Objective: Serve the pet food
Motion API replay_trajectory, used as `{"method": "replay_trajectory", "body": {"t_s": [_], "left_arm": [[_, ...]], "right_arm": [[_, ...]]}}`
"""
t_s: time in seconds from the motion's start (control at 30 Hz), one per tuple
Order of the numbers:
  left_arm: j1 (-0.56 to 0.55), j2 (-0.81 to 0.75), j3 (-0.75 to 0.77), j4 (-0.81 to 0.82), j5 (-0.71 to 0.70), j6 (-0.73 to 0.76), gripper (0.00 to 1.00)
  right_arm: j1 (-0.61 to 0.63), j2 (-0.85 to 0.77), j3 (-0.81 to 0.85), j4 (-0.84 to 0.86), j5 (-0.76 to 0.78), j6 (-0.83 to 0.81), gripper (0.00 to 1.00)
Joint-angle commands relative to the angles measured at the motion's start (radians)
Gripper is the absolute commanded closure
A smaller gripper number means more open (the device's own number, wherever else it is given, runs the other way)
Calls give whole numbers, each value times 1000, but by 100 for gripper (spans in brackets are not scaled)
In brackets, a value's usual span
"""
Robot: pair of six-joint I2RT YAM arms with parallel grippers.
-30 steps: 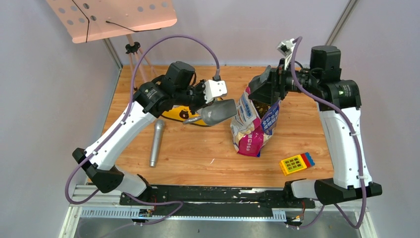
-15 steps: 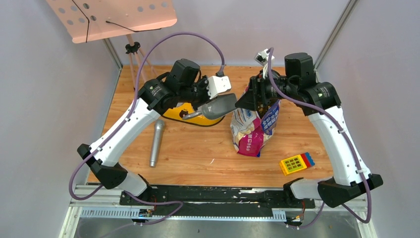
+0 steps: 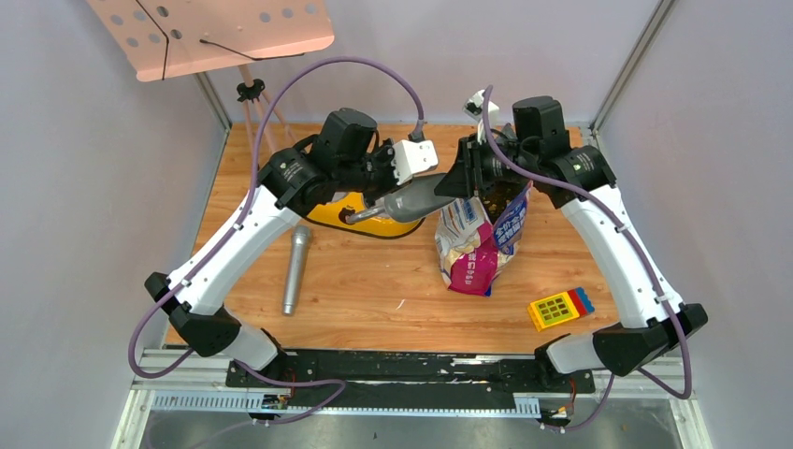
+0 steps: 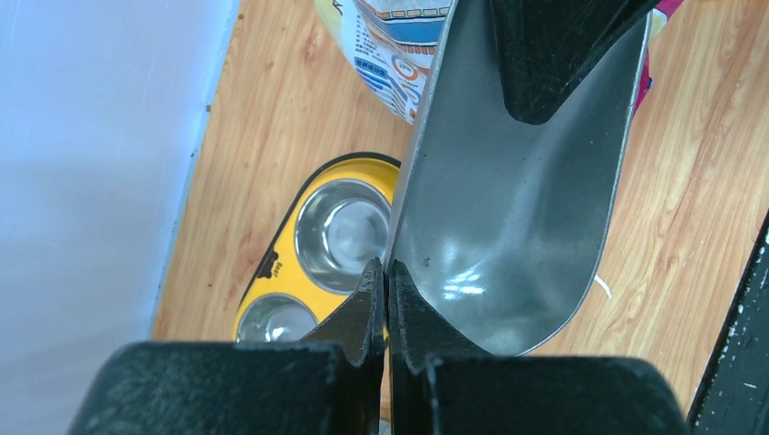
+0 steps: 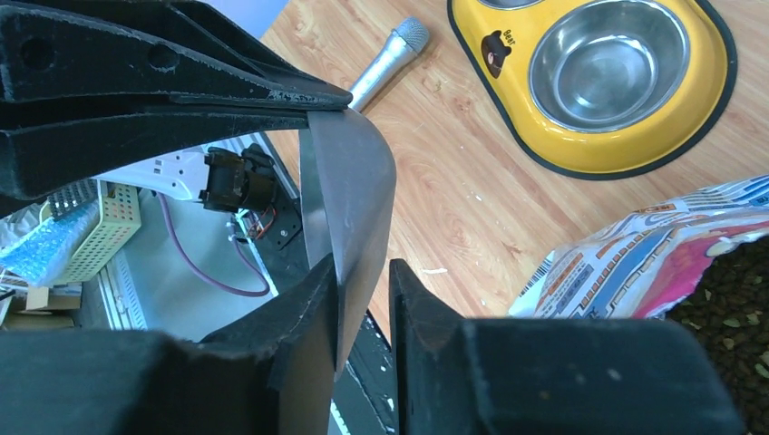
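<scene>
A grey metal scoop point(image 3: 418, 197) hangs empty over the table between the yellow double-bowl feeder point(image 3: 338, 214) and the open cat food bag point(image 3: 475, 245). My left gripper point(image 3: 391, 193) is shut on the scoop's side rim point(image 4: 508, 208), jaws pinched together point(image 4: 387, 272). My right gripper point(image 3: 451, 185) straddles the scoop's front lip point(image 5: 354, 190). Its jaws point(image 5: 363, 265) are narrow, the lip against one finger with a gap to the other. Pet food point(image 3: 501, 198) shows dark brown inside the bag's mouth point(image 5: 725, 308). Both feeder bowls point(image 5: 594, 63) are bare steel.
A silver microphone point(image 3: 295, 269) lies left of centre, near the feeder. A yellow, blue and red toy block point(image 3: 559, 307) sits at front right. A pink perforated stand point(image 3: 210, 33) on a tripod overhangs the back left corner.
My right arm swung left from behind the bag to the scoop's tip, and its jaws narrowed around the lip. The left arm with the scoop barely shifted.
</scene>
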Motion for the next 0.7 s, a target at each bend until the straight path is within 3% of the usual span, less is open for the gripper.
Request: {"method": "replay_trajectory", "body": {"t_s": [0.0,0.07,0.13,0.17,0.2,0.23,0.3,0.43,0.57,0.67], "left_arm": [[-5,-33,36,51,42,-10,100],[-5,-34,35,53,46,-12,100],[-5,-33,34,61,48,-22,100],[-5,-32,32,64,42,-26,98],[-5,-30,33,70,36,-39,90],[-5,-28,34,76,11,-66,68],[-3,-32,33,107,-46,-121,38],[70,-95,-3,193,-15,-266,14],[252,-140,-48,253,183,-509,9],[403,-126,-55,241,505,-687,12]], "right_arm": [[5,2,-3,54,24,26,75],[6,4,-9,56,25,25,77],[6,5,-8,57,11,15,99],[6,4,-7,59,5,10,100],[4,3,-4,59,-4,1,100],[1,2,1,59,-13,-6,100],[-13,-3,12,56,-33,-18,100],[-58,-9,52,22,-89,-22,100],[-96,-36,68,22,-145,-26,100],[-159,-56,63,48,-212,5,100]]}}
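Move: The scoop's cup has its middle about 6 cm to the right hand's left and some 3 cm nearer the robot, at much the same height; its mouth-end rim already lies between those part-open fingers. The pet food bag stands 10 cm right of this hand, about 2 cm ahead and 20 below. The left hand still pinches the cup's side rim, the cup's middle 4 cm to its right and 3 back; the double bowl lies 9 cm left of this hand, 10 ahead, 32 below. Closing first, almost in place, the right fingers pinch the scoop's rim; only then does the left hand open wide and let go, pulling away up, to the left and forward by about 7 cm at growing speed, its left side dipping as it turns some 30 degrees. The right hand keeps its hold and eases a couple of centimetres right and forward, rising slightly at the end. ##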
